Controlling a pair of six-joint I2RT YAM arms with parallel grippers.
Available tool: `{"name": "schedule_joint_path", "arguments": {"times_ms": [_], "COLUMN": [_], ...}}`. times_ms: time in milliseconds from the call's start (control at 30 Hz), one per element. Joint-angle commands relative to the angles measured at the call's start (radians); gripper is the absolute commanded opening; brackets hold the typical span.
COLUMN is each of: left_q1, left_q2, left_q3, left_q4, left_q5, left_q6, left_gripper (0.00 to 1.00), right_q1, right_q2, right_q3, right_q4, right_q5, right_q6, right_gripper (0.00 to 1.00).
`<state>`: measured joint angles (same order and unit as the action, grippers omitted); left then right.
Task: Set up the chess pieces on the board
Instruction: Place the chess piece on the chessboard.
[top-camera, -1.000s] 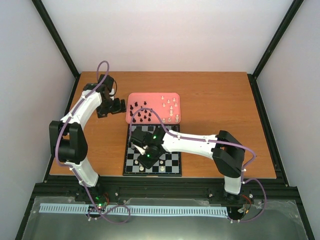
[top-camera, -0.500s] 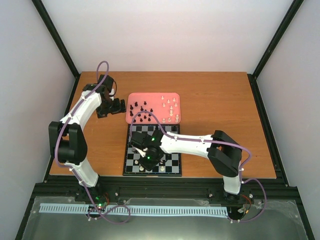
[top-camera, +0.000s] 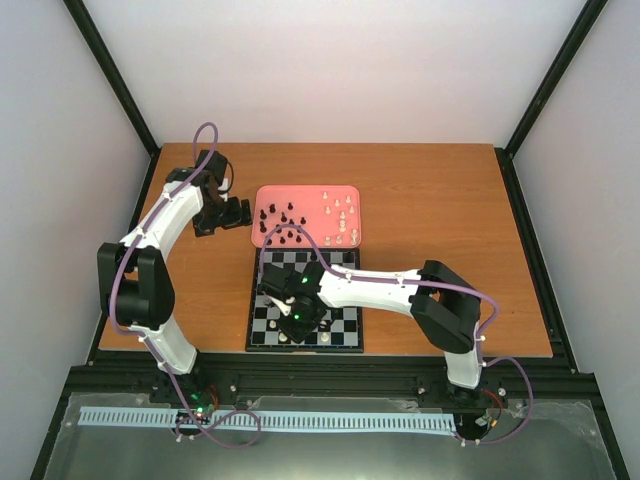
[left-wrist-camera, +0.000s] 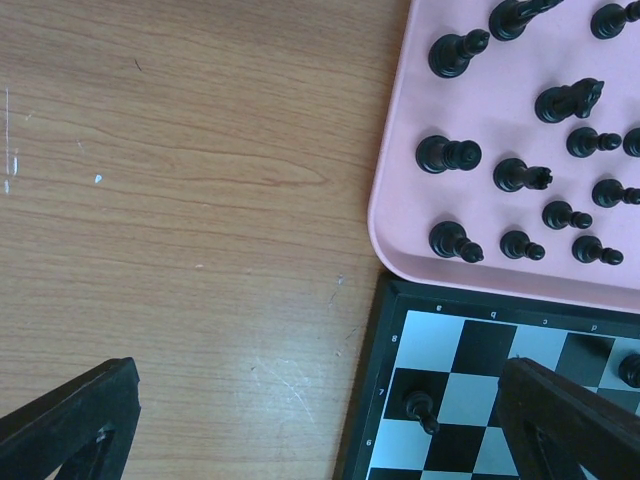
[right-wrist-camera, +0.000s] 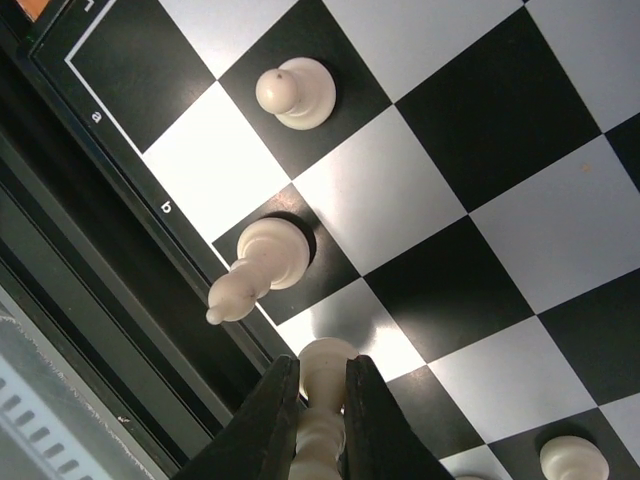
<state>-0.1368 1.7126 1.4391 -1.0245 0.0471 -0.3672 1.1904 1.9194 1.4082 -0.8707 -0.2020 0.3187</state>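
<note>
My right gripper (right-wrist-camera: 322, 412) is shut on a cream-white chess piece (right-wrist-camera: 326, 368), held just over a pale square at the near-left edge of the board (right-wrist-camera: 480, 200). Beside it on the board stand a white bishop-like piece (right-wrist-camera: 265, 260) and a white pawn (right-wrist-camera: 293, 90). Seen from the top, the right gripper (top-camera: 281, 291) hangs over the board (top-camera: 346, 326). My left gripper (left-wrist-camera: 320, 445) is open and holds nothing, its fingers (left-wrist-camera: 70, 420) spread over the table by the board's far-left corner (left-wrist-camera: 470, 350). A black pawn (left-wrist-camera: 420, 408) stands there.
The pink tray (top-camera: 305, 192) lies just behind the board, with several black pieces (left-wrist-camera: 448, 154) on its left half and white ones (top-camera: 342, 215) on its right. Bare wooden table (top-camera: 440, 210) stretches to the right. The black frame rail (top-camera: 330, 378) runs along the near edge.
The right arm has shifted a little to the left over the board, still gripping the white piece. The left arm has not moved.
</note>
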Motion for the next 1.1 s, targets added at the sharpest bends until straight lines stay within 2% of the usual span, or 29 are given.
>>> {"name": "schedule_joint_path", "arguments": {"times_ms": [0,367,467,633,1067], "left_q1": [-0.001,-0.001,-0.001,-0.001,-0.001], "left_q2": [-0.030,-0.033,-0.031,-0.031,-0.041], "left_q3": [0.003,-0.001,0.001,0.000,0.004], "left_q4": [0.014,0.016,0.015,0.017,0.015], "left_q5": [-0.009,-0.007,-0.006,-0.004,0.002], "left_q6": [-0.006,-0.005,-0.003,-0.004,-0.003], "left_gripper": [1.00,1.00,1.00,1.00,1.00], "right_q1": [0.008,0.000,-0.002,-0.002,-0.002], "right_q2": [0.021,0.038,0.044,0.047,0.012], "right_q3": [-0.002,0.008,0.016,0.024,0.074], "right_q4": [0.013,0.012,0.008,-0.003,-0.068], "right_q5": [0.010,0.012,0.011,0.013,0.086], "right_q6": [-0.002,-0.007,-0.012,-0.017,-0.023], "right_gripper": [0.03,0.05,0.10,0.25,0.36]}}
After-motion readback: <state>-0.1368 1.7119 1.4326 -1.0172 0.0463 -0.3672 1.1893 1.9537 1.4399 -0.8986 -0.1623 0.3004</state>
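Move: The right hand holds a white chess piece just over its square, the light one in the board's nearest row, about 4 cm straight below the hand point. On that row, a pointed white piece stands about 3 cm left and another white piece some 6 cm right. One row farther out, about 3 cm ahead, are pawns some 6 cm left and 6 cm right. From the left hand, the square is about 26 cm back, 18 cm right and 11 cm below. The right hand eases almost straight down by about 1 cm, fingers still pointing down with a slight lean to the left, to set the held piece on the light square beside the pointed white piece, and pauses there. The fingers then part to roughly a third of their range, letting go of the piece on both sides, and the hand starts to lift by about half a centimetre, easing just as little forward. ##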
